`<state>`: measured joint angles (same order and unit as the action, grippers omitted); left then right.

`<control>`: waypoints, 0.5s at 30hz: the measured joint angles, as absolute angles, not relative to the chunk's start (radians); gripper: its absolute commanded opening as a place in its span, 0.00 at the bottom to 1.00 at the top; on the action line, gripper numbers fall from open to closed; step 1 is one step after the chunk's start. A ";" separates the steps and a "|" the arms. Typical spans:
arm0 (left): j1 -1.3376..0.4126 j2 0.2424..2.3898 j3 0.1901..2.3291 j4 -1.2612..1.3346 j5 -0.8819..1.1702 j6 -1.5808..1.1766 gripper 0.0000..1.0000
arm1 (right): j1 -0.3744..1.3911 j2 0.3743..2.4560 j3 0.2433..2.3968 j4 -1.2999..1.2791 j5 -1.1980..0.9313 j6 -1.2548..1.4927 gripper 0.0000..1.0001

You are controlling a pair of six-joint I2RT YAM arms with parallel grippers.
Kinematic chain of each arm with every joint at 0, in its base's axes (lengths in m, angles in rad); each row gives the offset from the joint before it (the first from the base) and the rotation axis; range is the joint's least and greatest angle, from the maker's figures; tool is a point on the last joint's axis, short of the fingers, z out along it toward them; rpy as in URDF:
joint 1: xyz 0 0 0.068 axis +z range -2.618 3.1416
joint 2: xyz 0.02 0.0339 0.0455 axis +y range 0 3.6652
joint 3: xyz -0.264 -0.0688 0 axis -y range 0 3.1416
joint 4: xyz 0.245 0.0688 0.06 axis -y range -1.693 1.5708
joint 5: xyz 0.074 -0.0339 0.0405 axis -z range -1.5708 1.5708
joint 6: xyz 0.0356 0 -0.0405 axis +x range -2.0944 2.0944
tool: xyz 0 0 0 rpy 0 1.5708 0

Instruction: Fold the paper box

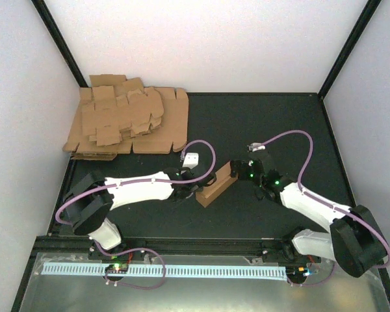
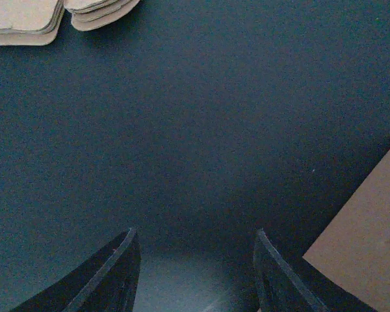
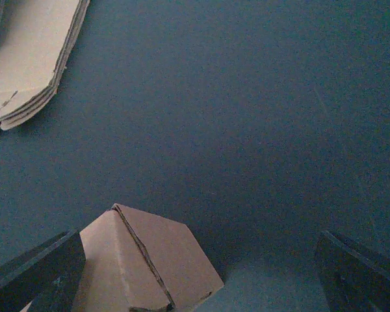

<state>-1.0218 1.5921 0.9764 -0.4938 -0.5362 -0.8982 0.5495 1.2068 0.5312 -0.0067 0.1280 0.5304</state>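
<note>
The paper box [image 1: 216, 183] is a small brown oblong carton lying aslant on the dark mat between the two arms. My left gripper [image 1: 193, 189] sits at its left end. In the left wrist view that gripper [image 2: 195, 231] is open with only mat between its fingers [image 2: 110, 273], and the box [image 2: 370, 240] lies outside the right finger. My right gripper [image 1: 242, 170] is at the box's right end. In the right wrist view it [image 3: 198, 234] stands wide open, and the box's end [image 3: 143, 266] lies between the jaws, close to the left finger [image 3: 39, 273].
A thick pile of flat brown cardboard sheets [image 1: 127, 123] lies at the back left of the mat; its edges show in the left wrist view [image 2: 26, 19] and the right wrist view [image 3: 32, 58]. White walls enclose the table on three sides.
</note>
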 measured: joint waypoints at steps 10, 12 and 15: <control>-1.022 1.581 0.998 -0.542 -0.572 -0.822 0.56 | 0.548 1.121 0.639 -0.191 0.124 0.429 0.99; -1.019 1.552 1.000 -0.544 -0.567 -0.787 0.55 | 0.548 1.099 0.669 -0.223 0.114 0.403 0.99; -1.001 1.484 1.000 -0.546 -0.529 -0.733 0.52 | 0.548 1.071 0.695 -0.257 0.097 0.371 0.91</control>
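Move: The folded box lies slantwise between my hands. Its middle is about 5 cm to the right of my left hand, some 2 cm back and about 3 cm lower. From my right hand, the box's middle is about 7 cm to the left, 5 cm back and 4 cm down, its far end nearest me. The pile of flat cardboard is roughly 22 cm left and 17 cm ahead of my left hand, a little below it. I lift both hands off beside the box. My right goes straight up about 6.5 cm from its far right end, fingers still wide open, turning slightly counter-clockwise. My left eases barely half a centimetre left, then rises some 4 cm along the box's left side, half open, swinging a few degrees clockwise. ##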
